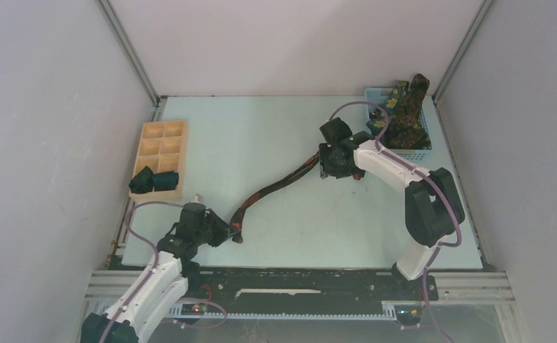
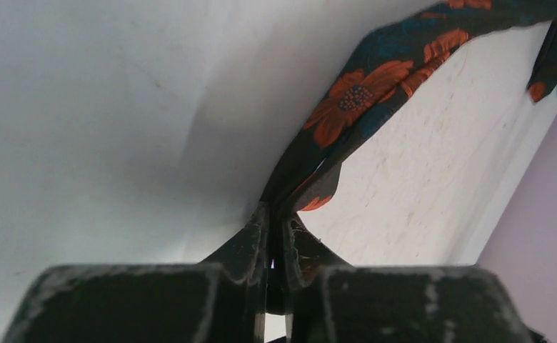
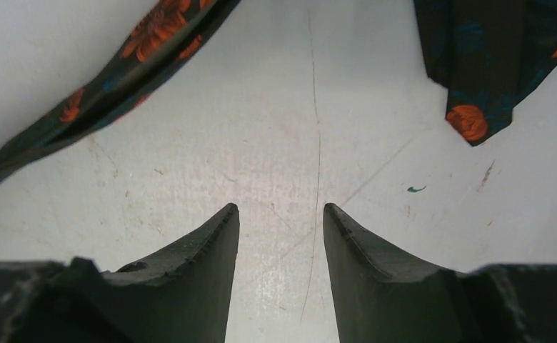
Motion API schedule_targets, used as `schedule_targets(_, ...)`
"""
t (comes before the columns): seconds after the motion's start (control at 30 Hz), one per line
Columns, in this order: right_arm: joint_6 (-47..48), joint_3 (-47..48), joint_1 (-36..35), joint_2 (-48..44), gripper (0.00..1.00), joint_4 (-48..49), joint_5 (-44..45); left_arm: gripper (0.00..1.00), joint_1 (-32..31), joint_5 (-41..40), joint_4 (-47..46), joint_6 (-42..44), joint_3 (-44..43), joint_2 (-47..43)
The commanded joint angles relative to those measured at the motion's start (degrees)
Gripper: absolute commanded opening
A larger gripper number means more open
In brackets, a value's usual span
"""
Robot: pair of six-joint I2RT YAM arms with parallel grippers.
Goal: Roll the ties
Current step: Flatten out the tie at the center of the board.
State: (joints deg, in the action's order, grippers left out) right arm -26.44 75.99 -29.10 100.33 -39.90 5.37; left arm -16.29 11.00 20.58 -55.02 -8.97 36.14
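Note:
A black tie with red-orange flowers lies stretched across the table from the lower left to the upper right. My left gripper is shut on its near end; in the left wrist view the tie runs up and away from the closed gripper. My right gripper is open and empty, hovering by the tie's far end. In the right wrist view the tie passes upper left and its pointed tip lies upper right of the gripper. Dark green ties are heaped in the basket.
A blue mesh basket stands at the back right corner. A pale wooden compartment tray lies at the left edge, with two dark rolled pieces at its near end. Grey walls enclose the table on three sides.

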Motion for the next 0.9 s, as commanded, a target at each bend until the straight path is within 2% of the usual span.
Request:
schedule_targets(0.0,-0.28,-1.94,-1.17,-2.09,0.50,0.24,0.44,0.21,4.94,0.34,0.33,-2.41,0.70,-1.36)
schedule_targets(0.07,-0.28,-3.01,-1.37,-2.91,0.50,0.41,0.65,0.40,6.29,0.30,0.96,-2.92,0.87,-2.46)
schedule_targets(0.17,-0.20,-4.77,-1.26,-4.56,0.50,0.81,1.36,0.61,6.80,-1.95,3.85,-3.11,-0.50,-5.06)
schedule_targets(0.3,-0.15,-6.36,-1.31,-6.58,0.50,1.42,1.80,0.80,6.65,-4.40,6.94,-1.12,-3.36,-9.91)
schedule_targets(0.43,-0.72,-8.91,-1.15,-8.86,0.51,3.85,2.87,0.92,6.31,-5.67,7.42,0.73,-5.95,-11.57)
schedule_targets(0.53,-1.41,-12.16,-0.78,-11.08,0.51,8.58,2.23,0.96,4.73,-7.97,6.90,3.69,-8.77,-9.18)
schedule_targets(0.63,-1.51,-15.20,-1.01,-12.05,0.51,13.29,-1.61,0.96,0.46,-11.58,5.53,8.18,-13.56,-2.05)
schedule_targets(0.77,-2.24,-16.14,-0.84,-11.44,0.50,14.92,-4.13,0.95,-8.40,-18.14,5.31,17.57,-24.13,14.95)
schedule_targets(0.87,-2.65,-17.65,-0.01,-12.96,0.50,15.25,-4.19,0.94,-12.89,-18.33,5.07,23.75,-33.23,27.11)
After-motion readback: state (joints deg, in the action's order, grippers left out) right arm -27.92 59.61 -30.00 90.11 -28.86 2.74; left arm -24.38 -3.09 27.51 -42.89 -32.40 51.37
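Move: My left hand pinches the tie's near end, which sits right at the pads and about 1 cm below. From there the tie's middle lies some 13 cm ahead and 10 cm to the right, and the rolled tie in the tray about 15 cm ahead and 17 cm to the left. My right hand is empty, roughly 8 cm above the board. The tie's wide tail lies about 6 cm ahead of it and 8 cm right, the far bend 12 cm straight ahead. I open my left fingers wide and let go of the tie's near end, easing a couple of centimetres forward and left. Then my left hand rises to about 8 cm and pushes on forward, swinging back right at the end as its wrist tilts some 20 degrees, left side rising. Meanwhile my right hand, still half open and touching nothing, draws back 3 to 4 cm from the tail and far bend, ending slightly lower. ##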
